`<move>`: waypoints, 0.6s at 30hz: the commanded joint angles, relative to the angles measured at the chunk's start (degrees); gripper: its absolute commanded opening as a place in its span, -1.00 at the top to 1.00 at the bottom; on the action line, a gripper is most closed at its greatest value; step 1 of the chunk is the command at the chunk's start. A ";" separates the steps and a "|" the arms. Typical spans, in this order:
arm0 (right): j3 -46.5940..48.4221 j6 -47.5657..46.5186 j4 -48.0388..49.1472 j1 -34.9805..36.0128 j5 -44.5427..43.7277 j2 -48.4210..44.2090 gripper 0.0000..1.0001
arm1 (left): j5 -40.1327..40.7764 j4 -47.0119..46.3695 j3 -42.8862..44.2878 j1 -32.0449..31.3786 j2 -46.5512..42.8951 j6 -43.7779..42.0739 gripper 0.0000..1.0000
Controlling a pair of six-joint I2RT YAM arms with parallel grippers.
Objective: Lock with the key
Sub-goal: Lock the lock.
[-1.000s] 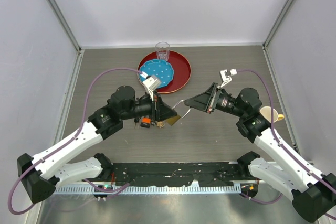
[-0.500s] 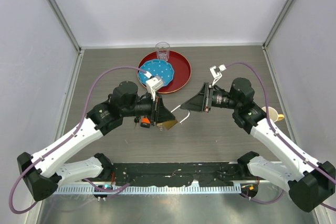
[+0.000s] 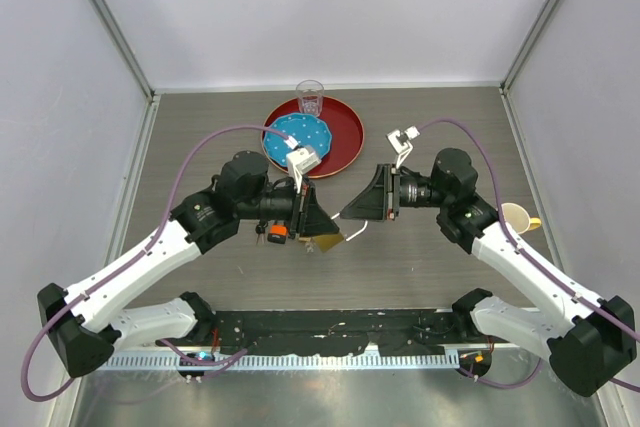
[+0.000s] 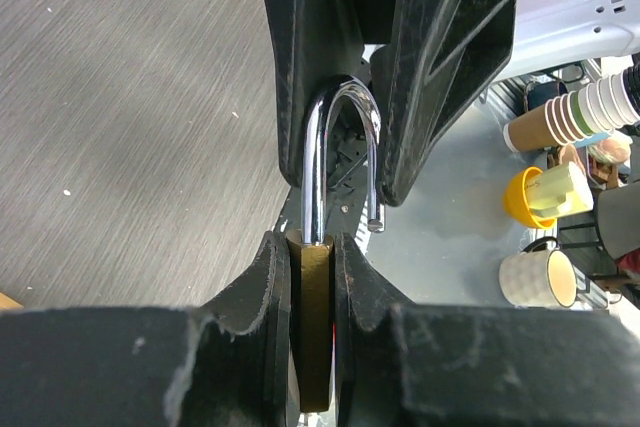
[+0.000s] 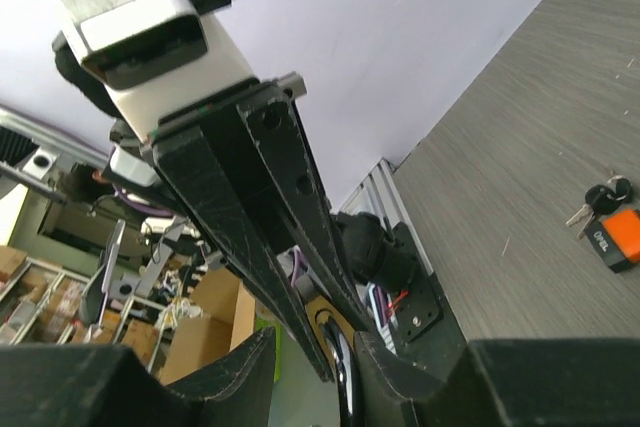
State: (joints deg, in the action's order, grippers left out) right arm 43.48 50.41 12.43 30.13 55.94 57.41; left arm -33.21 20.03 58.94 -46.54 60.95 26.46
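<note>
A brass padlock is held above the table with my left gripper shut on its body. Its silver shackle stands open, the free end out of the body. My right gripper has come in from the right, and its black fingers are closing on both sides of the shackle's arch. The key, on a ring with an orange tag, lies on the table just left of the lock, with no gripper on it.
Behind the arms is a red tray carrying a blue plate, with a clear glass at its far rim. A cream cup stands by the right wall.
The right gripper has travelled left and closed the gap to the padlock, now straddling its shackle. The left gripper has kept its hold and barely moved.
</note>
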 commanded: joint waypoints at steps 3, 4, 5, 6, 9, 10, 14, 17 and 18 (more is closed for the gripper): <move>2.39 -9.62 -7.91 0.72 4.08 -1.24 0.17 | -2.56 -5.00 4.52 -0.13 -0.65 0.17 1.00; 2.39 -10.59 -8.47 0.81 4.26 -1.33 0.19 | -2.73 -5.18 4.52 -0.13 -0.66 0.26 1.00; 2.13 -10.60 -8.73 0.72 4.61 -1.42 0.26 | -2.74 -5.09 4.52 -0.04 -0.66 0.26 1.00; 1.96 -10.69 -8.39 0.72 4.79 -1.42 0.33 | -2.82 -5.18 4.43 -0.12 -0.57 0.61 1.00; 1.60 -10.16 -7.60 0.81 4.09 -1.16 0.80 | -4.13 -6.23 4.34 -0.04 -0.22 1.31 1.00; 1.17 -9.38 -6.81 0.89 4.00 -0.90 0.93 | -4.23 -6.49 4.26 -0.04 -0.30 1.75 1.00; 1.60 -8.31 -6.27 0.98 1.46 -1.51 0.96 | -2.39 -6.32 3.91 -0.04 -0.65 1.67 0.81; 2.04 -7.35 -6.01 0.90 -0.92 -2.56 0.97 | 2.52 -6.67 3.29 -0.04 -2.14 1.84 0.06; 2.04 -5.95 -5.49 0.98 -1.53 -2.91 0.97 | 4.63 -6.67 3.12 -0.12 -3.28 1.93 -0.07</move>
State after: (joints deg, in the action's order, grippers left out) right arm 43.57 42.81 4.38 30.70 58.48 56.82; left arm -33.52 19.42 59.29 -46.54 61.28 27.16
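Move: The brass padlock's shackle, standing open, lies 2 cm back and 2 cm below the right hand, straight in line sideways, just between its spread fingers. The padlock's body, pinched in the left hand's fingers, is some 5 cm left of the right hand, 3 cm back and 3 cm lower. From the left hand the shackle sits roughly 5 cm right and 1 cm forward. The orange lock lies on the table about 14 cm left of the right hand, 6 cm ahead, 25 cm down. Around the shackle of the held padlock, the right hand settles about 2 cm down and 1.5 cm back, tilting only slightly, and its open fingers close to pinch the shackle. Only then does the left hand, keeping practically in place, open its fingers and let go of the padlock's body. ##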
